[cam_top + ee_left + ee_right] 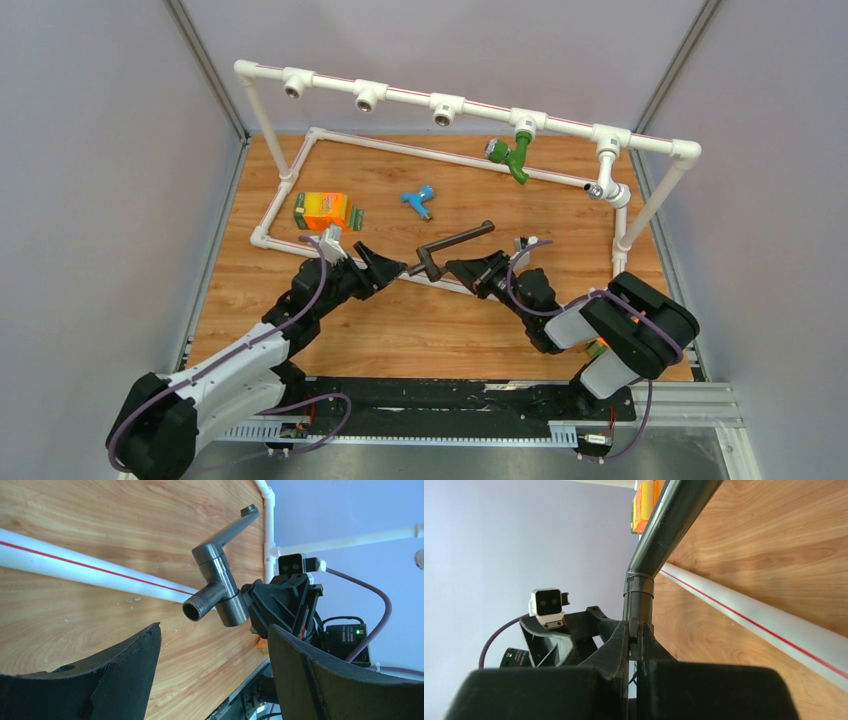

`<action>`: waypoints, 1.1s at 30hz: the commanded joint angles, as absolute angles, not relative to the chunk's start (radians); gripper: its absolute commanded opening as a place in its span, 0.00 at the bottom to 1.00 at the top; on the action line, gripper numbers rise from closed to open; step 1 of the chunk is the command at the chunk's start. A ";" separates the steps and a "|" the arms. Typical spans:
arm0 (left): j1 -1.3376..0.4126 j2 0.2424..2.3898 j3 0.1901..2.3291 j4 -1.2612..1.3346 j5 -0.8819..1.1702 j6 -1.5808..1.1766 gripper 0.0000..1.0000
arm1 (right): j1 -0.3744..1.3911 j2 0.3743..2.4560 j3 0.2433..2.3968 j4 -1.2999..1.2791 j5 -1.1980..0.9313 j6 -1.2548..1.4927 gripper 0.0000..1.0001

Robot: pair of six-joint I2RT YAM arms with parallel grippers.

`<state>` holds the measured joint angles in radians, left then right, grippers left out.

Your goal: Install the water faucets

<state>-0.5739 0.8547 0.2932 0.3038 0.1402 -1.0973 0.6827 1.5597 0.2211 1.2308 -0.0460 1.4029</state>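
The dark-brown L-shaped faucet [458, 243] hangs well above the wooden board, its long tube pointing to the far right. My right gripper [452, 267] is shut on a thin tab at its body end [634, 630]. Its threaded inlet [198, 608] points toward my left gripper [214, 630], which stands open a short way in front of it, not touching. A small blue faucet [420, 200] lies loose on the board. A green faucet [513, 155] sits in a tee of the top pipe. A white-chrome faucet [606, 188] hangs from the rightmost tee.
The white pipe frame [400, 100] spans the back, with three bare tee sockets on its left half. Its lower pipe [75, 565] runs along the board under the held faucet. An orange box [322, 210] lies at the left, inside the frame. Grey walls close both sides.
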 commanded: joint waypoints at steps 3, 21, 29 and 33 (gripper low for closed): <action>-0.607 0.925 0.314 0.446 0.163 -1.186 0.84 | 0.742 1.509 0.236 1.686 -0.037 1.401 0.00; -0.643 1.084 0.291 0.704 0.196 -1.239 0.73 | 0.798 1.465 0.235 1.687 -0.014 1.399 0.00; -0.643 1.069 0.276 0.847 0.186 -1.187 0.36 | 0.824 1.456 0.189 1.695 0.000 1.456 0.00; -0.643 0.984 0.252 0.859 0.153 -1.115 0.03 | 0.830 1.459 0.140 1.697 0.066 1.511 0.00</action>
<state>-0.6395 1.0821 0.2600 0.6918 0.1761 -1.1992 0.8131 1.4750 0.1822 1.2575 0.0242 1.4319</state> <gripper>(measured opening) 0.227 0.030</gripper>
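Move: The black faucet's body, already pinched at its handle end by the right hand, sits some 6 cm to the left hand's right, about 3 cm ahead and 1 cm lower. From the right hand it is about 3 cm left and 1 cm ahead. From the left hand, the blue faucet lies roughly 22 cm ahead, 3 cm right and 11 cm down; the orange box is about 19 cm ahead, 15 cm left, 9 cm down; and the frame's near pipe crosses 6 cm ahead, 11 cm down. The left fingers close around the black faucet's threaded inlet and pinch it, their grip effort rising sharply at the end, after that hand slides about 4 cm right, dipping slightly and coming back up. The right hand keeps its shut hold on the handle end and brings the faucet to meet it, first back and left, then up, ending about 3.5 cm back and 2 cm higher. ##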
